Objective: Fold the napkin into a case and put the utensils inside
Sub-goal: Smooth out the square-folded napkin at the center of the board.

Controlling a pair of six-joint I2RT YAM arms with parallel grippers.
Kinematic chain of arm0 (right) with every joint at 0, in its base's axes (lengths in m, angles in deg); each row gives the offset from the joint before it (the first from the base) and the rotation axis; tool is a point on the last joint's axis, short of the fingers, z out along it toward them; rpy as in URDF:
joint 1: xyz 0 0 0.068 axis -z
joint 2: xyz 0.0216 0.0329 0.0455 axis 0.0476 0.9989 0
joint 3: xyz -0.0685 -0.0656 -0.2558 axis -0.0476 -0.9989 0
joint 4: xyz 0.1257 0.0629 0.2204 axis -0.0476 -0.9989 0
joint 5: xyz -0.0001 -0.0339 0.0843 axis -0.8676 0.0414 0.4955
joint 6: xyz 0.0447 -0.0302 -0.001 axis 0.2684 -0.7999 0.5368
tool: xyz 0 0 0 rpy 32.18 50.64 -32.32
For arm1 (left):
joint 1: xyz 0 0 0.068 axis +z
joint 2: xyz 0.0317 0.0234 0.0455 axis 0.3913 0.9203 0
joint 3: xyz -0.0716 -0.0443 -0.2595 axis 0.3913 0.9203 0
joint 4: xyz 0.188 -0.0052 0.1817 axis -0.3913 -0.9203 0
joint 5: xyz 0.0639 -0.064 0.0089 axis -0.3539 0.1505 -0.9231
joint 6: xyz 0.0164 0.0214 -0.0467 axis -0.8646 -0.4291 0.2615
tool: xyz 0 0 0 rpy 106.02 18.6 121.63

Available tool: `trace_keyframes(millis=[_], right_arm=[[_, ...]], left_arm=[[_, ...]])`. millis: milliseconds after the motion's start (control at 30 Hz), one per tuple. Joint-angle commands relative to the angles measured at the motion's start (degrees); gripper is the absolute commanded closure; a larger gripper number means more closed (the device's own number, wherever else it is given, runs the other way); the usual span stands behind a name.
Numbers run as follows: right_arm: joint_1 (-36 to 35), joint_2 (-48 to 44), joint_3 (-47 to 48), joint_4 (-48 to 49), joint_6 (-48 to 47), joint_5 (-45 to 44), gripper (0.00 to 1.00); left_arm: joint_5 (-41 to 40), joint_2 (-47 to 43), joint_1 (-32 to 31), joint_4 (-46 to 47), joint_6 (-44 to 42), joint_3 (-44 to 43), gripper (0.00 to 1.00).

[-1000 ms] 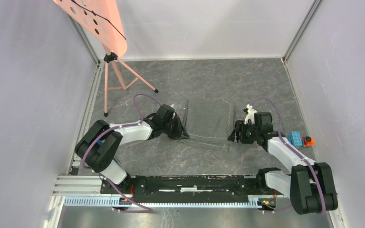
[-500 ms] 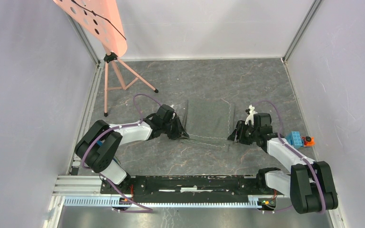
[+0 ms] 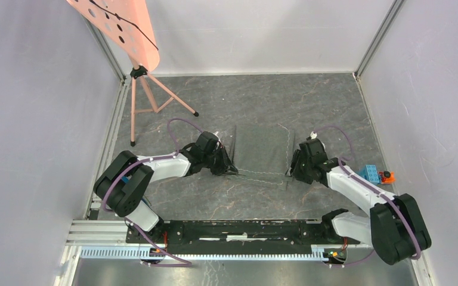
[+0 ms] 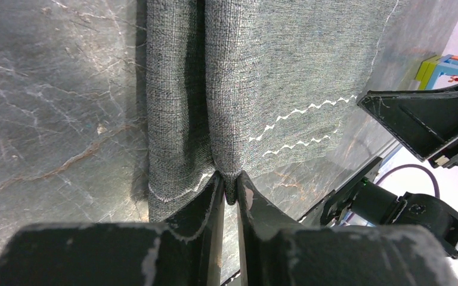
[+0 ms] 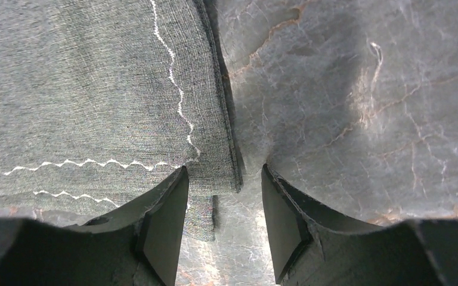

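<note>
The napkin (image 3: 262, 149) lies as a dark grey folded rectangle with white zigzag stitching between the two arms. My left gripper (image 3: 229, 168) is at its near-left corner. In the left wrist view this gripper (image 4: 231, 189) is shut on a raised fold of the napkin (image 4: 286, 71), pinched into a ridge. My right gripper (image 3: 291, 171) is at the near-right corner. In the right wrist view it (image 5: 223, 199) stands open, with the napkin's (image 5: 83, 89) layered corner lying between the jaws, untouched. The utensils and the case are out of view.
A chunky blue block with an orange part (image 3: 374, 174) sits right of the right arm, near the wall. A pink stand on a tripod (image 3: 140, 89) occupies the far-left corner. White walls enclose the slate floor (image 3: 244, 95); a metal rail (image 3: 232, 229) runs along the near edge.
The right arm has turned its wrist, keeping its open jaws at the napkin's near-right corner. The left gripper keeps its pinch and has not moved.
</note>
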Motion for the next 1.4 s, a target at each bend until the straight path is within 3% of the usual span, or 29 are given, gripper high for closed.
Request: trace_keyframes(millis=[0,567,900,1200,1367], right_arm=[[-4.1,3.6,3.2,-11.0,8.8,-9.9,0.46],[-10.1,10.9,7.2,-10.5,17.8,-11.5,0.53],[-10.3,8.2,6.9,-10.1,19.3,-13.2,0.81],[-10.6,2.8,8.1,-14.0,18.5,-15.2,0.99],[-11.1,0.9,8.3,-15.3,18.0,-14.7,1.00]], left_arm=[[1.9,-1.1,0.2,3.0,-2.7,0.8,0.81],[5.1,-1.2,2.9,6.6,-3.6,4.0,0.82],[6.5,-1.4,3.5,7.3,-3.6,4.2,0.82],[6.4,-4.5,3.6,5.7,-3.4,4.0,0.83],[5.9,-6.3,3.6,4.0,-3.8,4.3,0.83]])
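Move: The right hand, fingers half open, has the napkin's near-right corner almost between its tips, about 1 cm to the left, 1 cm nearer and 1 cm lower. The napkin's middle is some 8 cm left and 7 cm ahead; the blue block stands about 24 cm to the right, level. From the left hand, which already holds the near-left corner, that near-right corner is roughly 16 cm right, about level ahead and 1 cm below. The right hand slips 2 cm left, pinches the napkin's near-right corner, then both hands lift about 2 cm. ##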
